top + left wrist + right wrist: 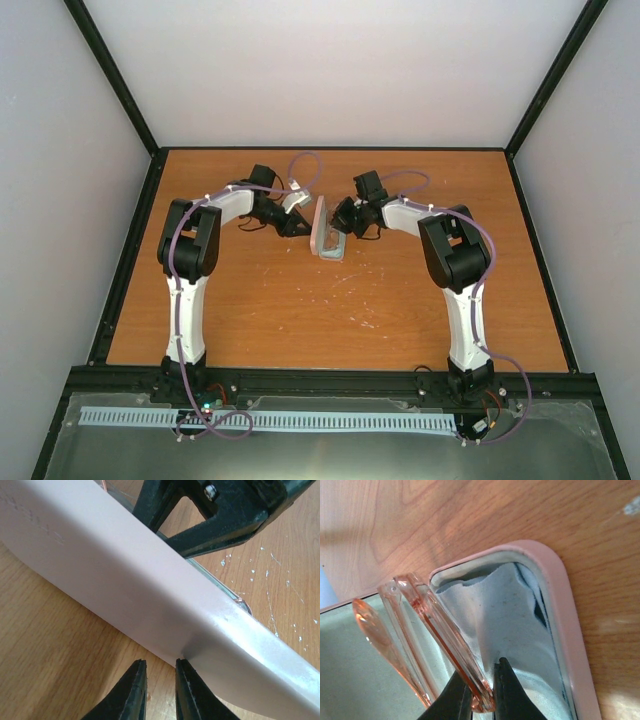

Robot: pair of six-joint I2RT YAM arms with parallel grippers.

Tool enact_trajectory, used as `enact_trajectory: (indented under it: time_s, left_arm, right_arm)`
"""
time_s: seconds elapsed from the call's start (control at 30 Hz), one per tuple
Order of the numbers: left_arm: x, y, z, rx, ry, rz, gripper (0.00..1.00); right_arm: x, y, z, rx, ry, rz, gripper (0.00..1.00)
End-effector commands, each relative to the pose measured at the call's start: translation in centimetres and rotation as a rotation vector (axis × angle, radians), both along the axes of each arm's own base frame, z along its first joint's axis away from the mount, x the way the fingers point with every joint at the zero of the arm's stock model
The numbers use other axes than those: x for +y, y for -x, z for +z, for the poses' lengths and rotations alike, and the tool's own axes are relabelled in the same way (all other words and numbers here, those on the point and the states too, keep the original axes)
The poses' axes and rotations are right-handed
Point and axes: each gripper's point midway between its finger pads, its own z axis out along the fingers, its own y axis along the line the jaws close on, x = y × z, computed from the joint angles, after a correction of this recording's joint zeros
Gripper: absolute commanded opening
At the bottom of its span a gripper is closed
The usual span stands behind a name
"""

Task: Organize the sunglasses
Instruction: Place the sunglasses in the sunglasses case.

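A pink sunglasses case (328,232) stands open at the table's middle, its lid (150,590) raised. My left gripper (300,225) is at the lid's outer side. In the left wrist view its fingers (161,667) stand a narrow gap apart at the lid's lower edge, holding nothing. My right gripper (343,222) is at the case's open side. It is shut (482,680) on folded pink translucent sunglasses (435,625), held over the grey lining inside the case rim (565,620). A pale blue cloth (505,610) lies in the case.
The brown wooden table (330,320) carries white scratch marks near its middle. Black frame posts and white walls bound it on three sides. The right gripper's black fingers (220,510) show beyond the lid in the left wrist view.
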Motion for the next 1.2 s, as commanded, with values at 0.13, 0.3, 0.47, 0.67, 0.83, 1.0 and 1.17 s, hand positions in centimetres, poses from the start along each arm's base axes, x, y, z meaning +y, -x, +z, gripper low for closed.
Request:
enact_trajectory:
  time_s: [0.13, 0.3, 0.47, 0.67, 0.83, 1.0, 1.17]
  left_arm:
    - [-0.5, 0.0, 1.7, -0.033, 0.032, -0.015, 0.18]
    - [-0.6, -0.1, 1.8, -0.037, 0.034, -0.016, 0.18]
    - [-0.6, -0.1, 1.8, -0.039, 0.039, -0.016, 0.18]
    - [-0.6, -0.1, 1.9, -0.043, 0.039, -0.017, 0.18]
    - [-0.7, -0.3, 2.0, -0.049, 0.04, -0.018, 0.18]
    - [-0.7, -0.4, 2.0, -0.052, 0.042, -0.019, 0.18]
    - [-0.7, -0.3, 1.8, -0.044, 0.042, -0.019, 0.18]
  right_arm:
    - [-0.3, -0.3, -1.6, 0.008, 0.037, -0.011, 0.06]
    - [-0.8, -0.1, -1.7, 0.018, 0.085, 0.001, 0.23]
    - [-1.3, -0.3, -0.8, -0.006, 0.121, 0.004, 0.29]
    - [-2.2, -0.5, 1.0, -0.039, 0.183, 0.006, 0.29]
    - [-3.1, -0.5, 2.1, -0.063, 0.238, 0.007, 0.29]
    - [-4.2, -0.6, 3.4, -0.098, 0.297, 0.004, 0.29]
    - [-4.8, -0.8, 4.8, -0.14, 0.33, -0.002, 0.26]
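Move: Just below the right fingers, which still hold the sunglasses, lies the sunglasses case's open tray, its middle about 2 cm back, level left to right and some 2 cm down; the blue cloth in it lies the same way. The raised lid stands roughly 5 cm to that hand's left and 1 cm back. From the left hand the tray's middle is about 5 cm to the right, level fore and aft, 3 cm lower. Easing forward and down by barely half a centimetre, the right hand opens its fingers partway and lets go of the sunglasses over the tray. It then draws off about 4 cm to the right, rising some 1.5 cm near the end, while the wrist turns about 15 degrees to point more steeply down. The left hand stays put with its fingertips at the outside of the lid. ##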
